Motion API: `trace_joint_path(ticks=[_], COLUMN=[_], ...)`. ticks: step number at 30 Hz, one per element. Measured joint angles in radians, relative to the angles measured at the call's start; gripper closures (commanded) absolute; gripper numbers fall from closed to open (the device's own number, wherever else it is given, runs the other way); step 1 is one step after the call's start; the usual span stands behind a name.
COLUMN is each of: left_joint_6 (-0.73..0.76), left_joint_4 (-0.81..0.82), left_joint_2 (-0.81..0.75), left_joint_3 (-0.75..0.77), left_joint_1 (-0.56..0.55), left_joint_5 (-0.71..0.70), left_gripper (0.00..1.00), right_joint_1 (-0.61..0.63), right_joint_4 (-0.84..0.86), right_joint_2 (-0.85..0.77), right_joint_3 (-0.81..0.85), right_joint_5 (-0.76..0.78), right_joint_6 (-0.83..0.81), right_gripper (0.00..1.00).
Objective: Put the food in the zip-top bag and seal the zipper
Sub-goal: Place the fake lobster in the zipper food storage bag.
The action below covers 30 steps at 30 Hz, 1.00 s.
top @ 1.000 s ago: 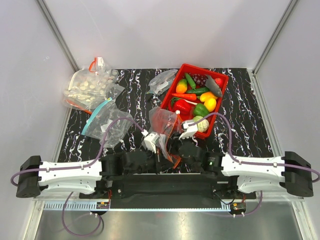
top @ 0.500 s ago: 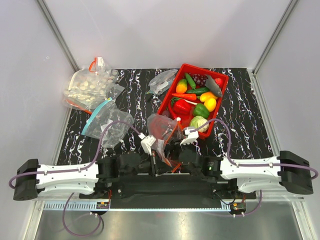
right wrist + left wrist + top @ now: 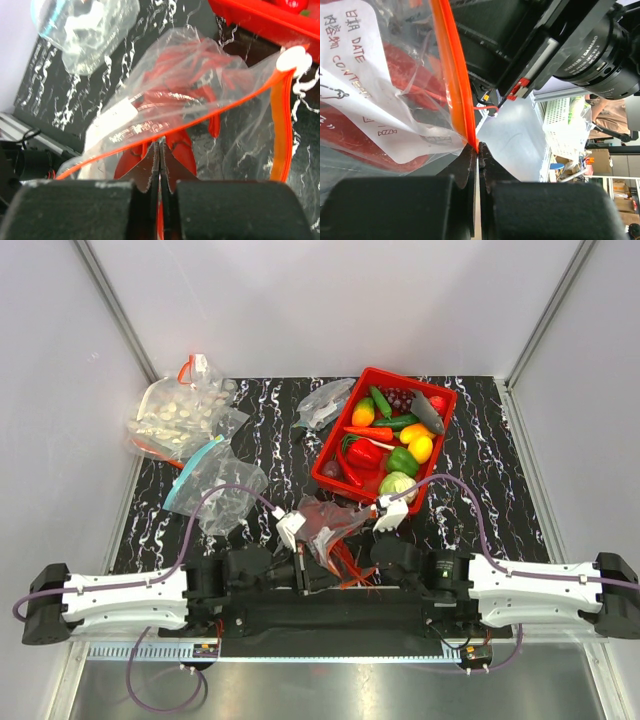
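The clear zip-top bag (image 3: 335,523) hangs stretched between my two grippers near the table's front edge. Inside it is red lobster food (image 3: 186,82), also visible as a red shape (image 3: 350,132) behind the bag's white label. My left gripper (image 3: 478,150) is shut on one end of the red-orange zipper (image 3: 451,75). My right gripper (image 3: 160,145) is shut on the zipper (image 3: 215,111) further along. From above, the left gripper (image 3: 298,536) holds the bag's left side and the right gripper (image 3: 380,518) its right. More toy food (image 3: 402,458) lies in the red tray.
The red tray (image 3: 440,445) stands at the back right, just beyond the right gripper. A clear bag with a teal strip (image 3: 213,482) lies at the left. A bag of pale round pieces (image 3: 180,415) sits behind it. Another crumpled clear bag (image 3: 325,402) lies left of the tray.
Both grippers and the bag moved toward the near edge and the bag stretched out sideways. My right gripper opened, then shut on the zipper.
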Motion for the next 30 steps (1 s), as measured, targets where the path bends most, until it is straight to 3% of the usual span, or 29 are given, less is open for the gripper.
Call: trace_joint_path(ticks=[7, 10, 12, 18, 25, 30], left_joint_6=[0.005, -0.002, -0.003, -0.002, -0.002, -0.001], left_joint_4=[-0.047, -0.053, -0.074, -0.112, -0.121, -0.127], left_joint_2=[-0.035, -0.057, -0.072, -0.101, -0.101, -0.119], left_joint_3=[-0.010, -0.050, -0.062, -0.063, -0.063, -0.063], left_joint_1=[0.000, 0.000, 0.000, 0.000, 0.000, 0.000], left_joint_5=[-0.011, -0.019, -0.026, -0.048, -0.050, -0.050], left_gripper=[1.00, 1.00, 1.00, 1.00, 1.00, 1.00], right_joint_1=[0.000, 0.000, 0.000, -0.001, -0.039, -0.185], right_joint_4=[-0.200, -0.315, -0.388, -0.561, -0.468, -0.289], right_joint_2=[0.020, 0.022, 0.010, -0.048, -0.122, -0.089], right_joint_3=[0.056, 0.085, 0.095, 0.093, -0.072, -0.174], right_joint_5=[-0.014, -0.014, -0.014, -0.016, -0.069, -0.200], right_joint_6=[0.084, 0.130, 0.162, 0.254, 0.302, 0.277], right_gripper=[0.86, 0.71, 0.54, 0.42, 0.31, 0.34])
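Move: By the bag mouth, the right fingers hover shut at the middle of the orange zipper lip; the mouth's free right corner lies about 5 cm farther out, 3 cm right and 3 cm lower. The lobster, mostly bagged, is centred 4 cm back, 6 cm left and 12 cm below. The red tray's middle is 26 cm ahead, 6 cm right, 12 cm down. From the left hand, pinching the lip's near end, that corner is roughly 17 cm forward, 14 cm right, 4 cm lower. Backing off the lip, the right hand swings about 8 cm right, then sinks some 10 cm in all to beside the mouth's free right side, its fingers opening wide while the wrist tips down roughly 20 degrees and turns slightly clockwise. The left hand keeps its pinch on the zipper's near end and draws it 3 cm down and nearly as far left. ##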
